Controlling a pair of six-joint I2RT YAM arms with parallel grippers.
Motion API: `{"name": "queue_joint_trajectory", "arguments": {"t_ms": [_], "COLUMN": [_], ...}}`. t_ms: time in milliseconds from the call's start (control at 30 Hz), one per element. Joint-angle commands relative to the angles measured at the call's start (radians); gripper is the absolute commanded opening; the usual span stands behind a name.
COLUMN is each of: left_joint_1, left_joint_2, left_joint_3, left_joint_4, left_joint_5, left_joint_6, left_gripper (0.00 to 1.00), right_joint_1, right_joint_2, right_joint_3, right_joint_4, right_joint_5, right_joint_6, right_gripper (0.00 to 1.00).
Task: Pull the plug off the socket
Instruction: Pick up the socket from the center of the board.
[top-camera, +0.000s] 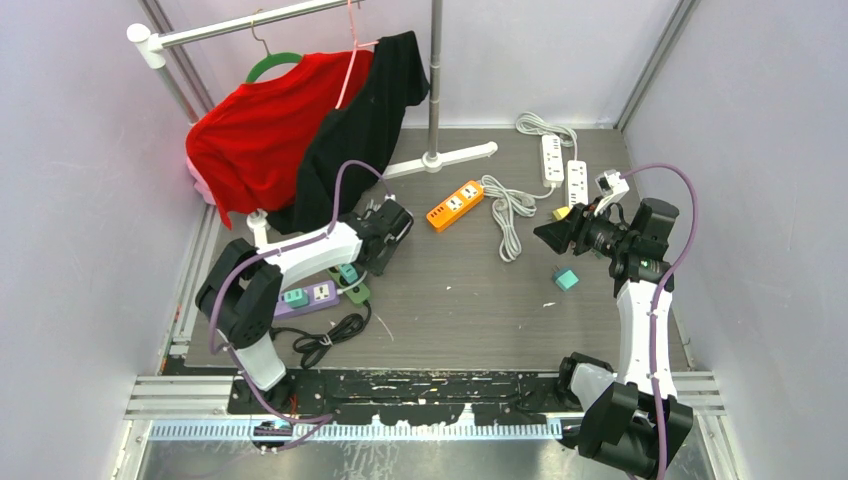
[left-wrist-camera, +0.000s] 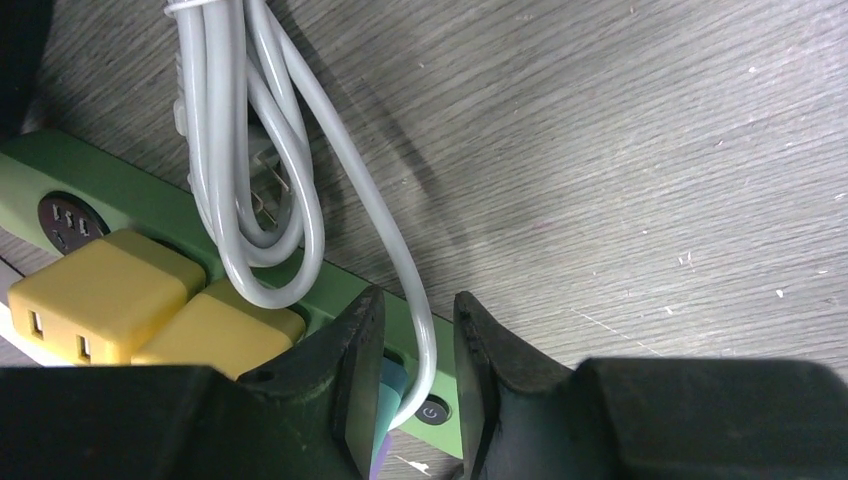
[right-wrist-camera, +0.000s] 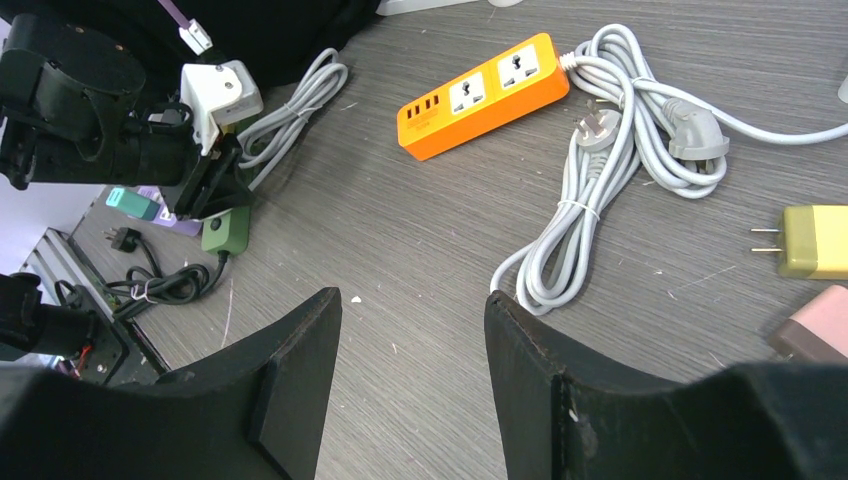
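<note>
A green power strip (left-wrist-camera: 140, 190) lies on the table with two yellow plugs (left-wrist-camera: 100, 295) seated in it side by side. A grey coiled cable (left-wrist-camera: 300, 200) is draped over the strip. My left gripper (left-wrist-camera: 415, 300) hangs just over the strip's end by the power button (left-wrist-camera: 432, 410). Its jaws stand a narrow gap apart, and one loop of the cable runs through that gap. A teal plug (left-wrist-camera: 393, 395) shows partly behind the left finger, so a grip on it cannot be made out. My right gripper (right-wrist-camera: 412, 295) hovers open over bare table, holding nothing.
An orange strip (top-camera: 455, 205) and a bundled grey cable (top-camera: 508, 205) lie mid-table. Two white strips (top-camera: 551, 157) sit at the back right. A loose teal plug (top-camera: 566, 279) and a yellow plug (right-wrist-camera: 812, 240) lie near the right arm. A clothes rack with a red shirt (top-camera: 260, 130) stands back left.
</note>
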Motion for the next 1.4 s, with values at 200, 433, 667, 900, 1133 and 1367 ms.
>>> {"name": "queue_joint_trajectory", "arguments": {"t_ms": [200, 433, 667, 900, 1133, 1367], "left_joint_1": [0.005, 0.004, 0.005, -0.001, -0.008, -0.008], "left_joint_2": [-0.046, -0.031, -0.047, -0.227, -0.456, -0.646], "left_joint_3": [-0.014, -0.025, -0.017, -0.029, -0.086, -0.092], "left_joint_4": [0.008, 0.006, -0.002, 0.016, 0.027, -0.02], "left_joint_5": [0.027, 0.044, 0.047, 0.084, 0.066, 0.101], "left_joint_6": [0.004, 0.008, 0.013, 0.03, 0.056, 0.074], "left_gripper": [0.29, 0.28, 0.03, 0.0, 0.0, 0.0], "right_joint_1": [-0.005, -0.005, -0.005, -0.005, -0.005, -0.005], "right_joint_2": [-0.016, -0.017, -0.016, -0.016, -0.017, -0.017], "right_joint_3": [0.008, 0.008, 0.007, 0.007, 0.006, 0.005], "right_joint_4": [0.044, 0.044, 0.044, 0.044, 0.044, 0.045], "right_joint_5": [-0.018, -0.021, -0.026, -0.028, -0.028, -0.025], "right_joint_6": [0.012, 0.012, 0.015, 0.015, 0.015, 0.015], "right_gripper": [0.6, 0.6, 0.6, 0.6, 0.6, 0.6]}}
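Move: The white cable passes between the left hand's half-open fingertips, about 1 cm below. The purple socket lies about 11 cm to the left hand's left and 4 back, the green strip's middle about 5 left and 2 ahead, and the cable coil about 4 left and 6 ahead. The cable lies roughly 38 cm to the idle right hand's left, about 1 ahead and well below it. The left fingers shut on the white cable, then lift it about 13 cm, drifting back and tilting some 20 degrees. ##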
